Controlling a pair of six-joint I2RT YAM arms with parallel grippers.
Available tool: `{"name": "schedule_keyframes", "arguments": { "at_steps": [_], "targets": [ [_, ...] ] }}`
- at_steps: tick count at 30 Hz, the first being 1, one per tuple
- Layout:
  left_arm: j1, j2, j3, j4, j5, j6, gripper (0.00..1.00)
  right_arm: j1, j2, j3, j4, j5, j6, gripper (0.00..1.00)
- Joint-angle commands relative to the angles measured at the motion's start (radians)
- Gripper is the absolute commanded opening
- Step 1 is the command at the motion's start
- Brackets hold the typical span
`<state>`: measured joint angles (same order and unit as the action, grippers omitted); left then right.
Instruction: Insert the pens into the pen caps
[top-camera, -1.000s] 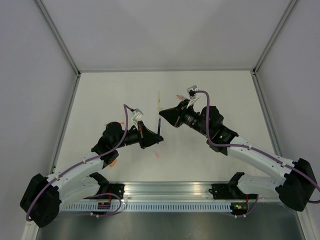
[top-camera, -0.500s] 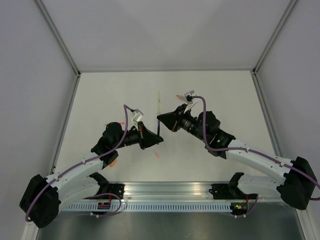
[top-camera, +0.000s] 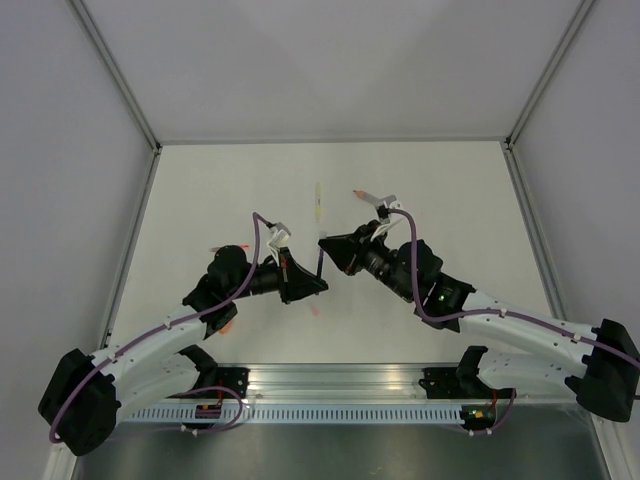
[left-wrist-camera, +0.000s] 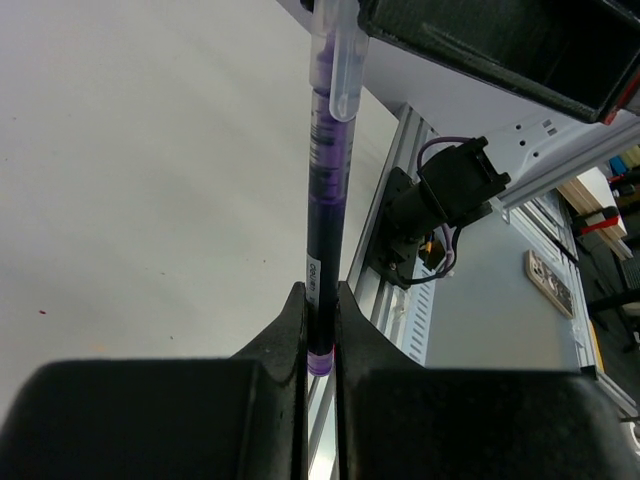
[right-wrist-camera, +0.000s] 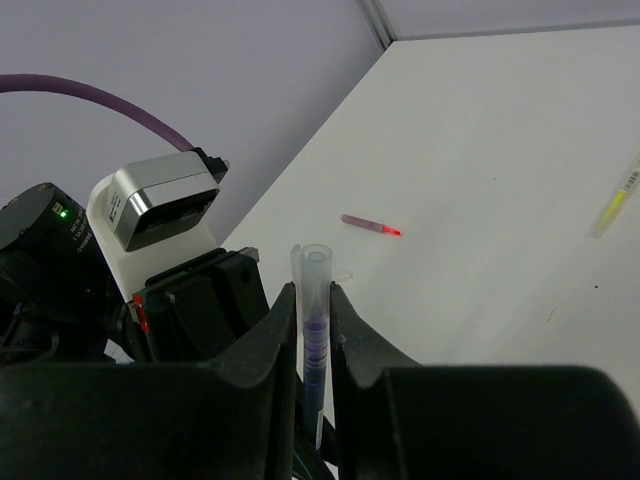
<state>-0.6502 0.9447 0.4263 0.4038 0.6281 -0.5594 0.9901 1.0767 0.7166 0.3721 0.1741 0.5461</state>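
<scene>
A dark purple pen (left-wrist-camera: 322, 200) stands between the fingers of my left gripper (left-wrist-camera: 320, 300), which is shut on its lower end. In the top view the same pen (top-camera: 319, 262) runs from my left gripper (top-camera: 318, 283) up to my right gripper (top-camera: 324, 243). My right gripper (right-wrist-camera: 312, 295) is shut on a clear pale pen cap (right-wrist-camera: 314, 265), and the pen's purple front end sits inside that cap (left-wrist-camera: 338, 60). On the table lie a yellow pen (top-camera: 318, 205) and a grey pen with an orange tip (top-camera: 368, 195).
A small pink piece (top-camera: 316, 310) lies on the table just below the two grippers. An orange piece (top-camera: 228, 325) shows beside the left arm. A pinkish piece with a red end (right-wrist-camera: 370, 225) and the yellow pen (right-wrist-camera: 618, 195) lie beyond the grippers.
My right gripper has come down and toward the left gripper, bringing the cap onto the purple pen's tip. The grey pen is now uncovered behind it. My left gripper barely shifted.
</scene>
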Motion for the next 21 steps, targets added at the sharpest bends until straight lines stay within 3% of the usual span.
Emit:
{"name": "schedule_keyframes", "arguments": {
  "at_steps": [1,8,21],
  "targets": [
    [0.014,-0.001,0.028,0.101,-0.041,0.018,0.02,0.035,-0.050,0.004,-0.074,-0.047,-0.020,0.23],
    [0.012,-0.033,0.005,0.156,0.007,0.012,0.02,0.036,-0.103,0.050,-0.148,-0.062,-0.069,0.51],
    [0.003,-0.041,-0.006,0.216,0.067,0.001,0.02,0.035,-0.118,0.165,-0.225,0.017,-0.152,0.62]
  ]
}}
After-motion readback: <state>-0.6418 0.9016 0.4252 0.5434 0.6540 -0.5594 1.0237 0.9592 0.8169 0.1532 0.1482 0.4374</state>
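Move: Between the right fingertips sits the clear pen cap, already over the upper end of the purple pen. From the left hand, which grips the pen near its lower end, that cap is about 8 cm up and 4 cm ahead. A small pink cap lies on the table about 4 cm ahead of the left hand, 2 cm left and 20 cm below; the yellow pen is some 32 cm ahead of the right hand, 2 cm left, 28 cm down. Letting go of the cap, the right hand spreads its fingers wide and draws back about 3 cm off the purple pen, drifting a little right, then lifts some 3.5 cm. Meanwhile the left hand keeps its pinch on the pen's lower part and raises it about 4 cm, tipping the pen's top back by roughly 10 degrees. ##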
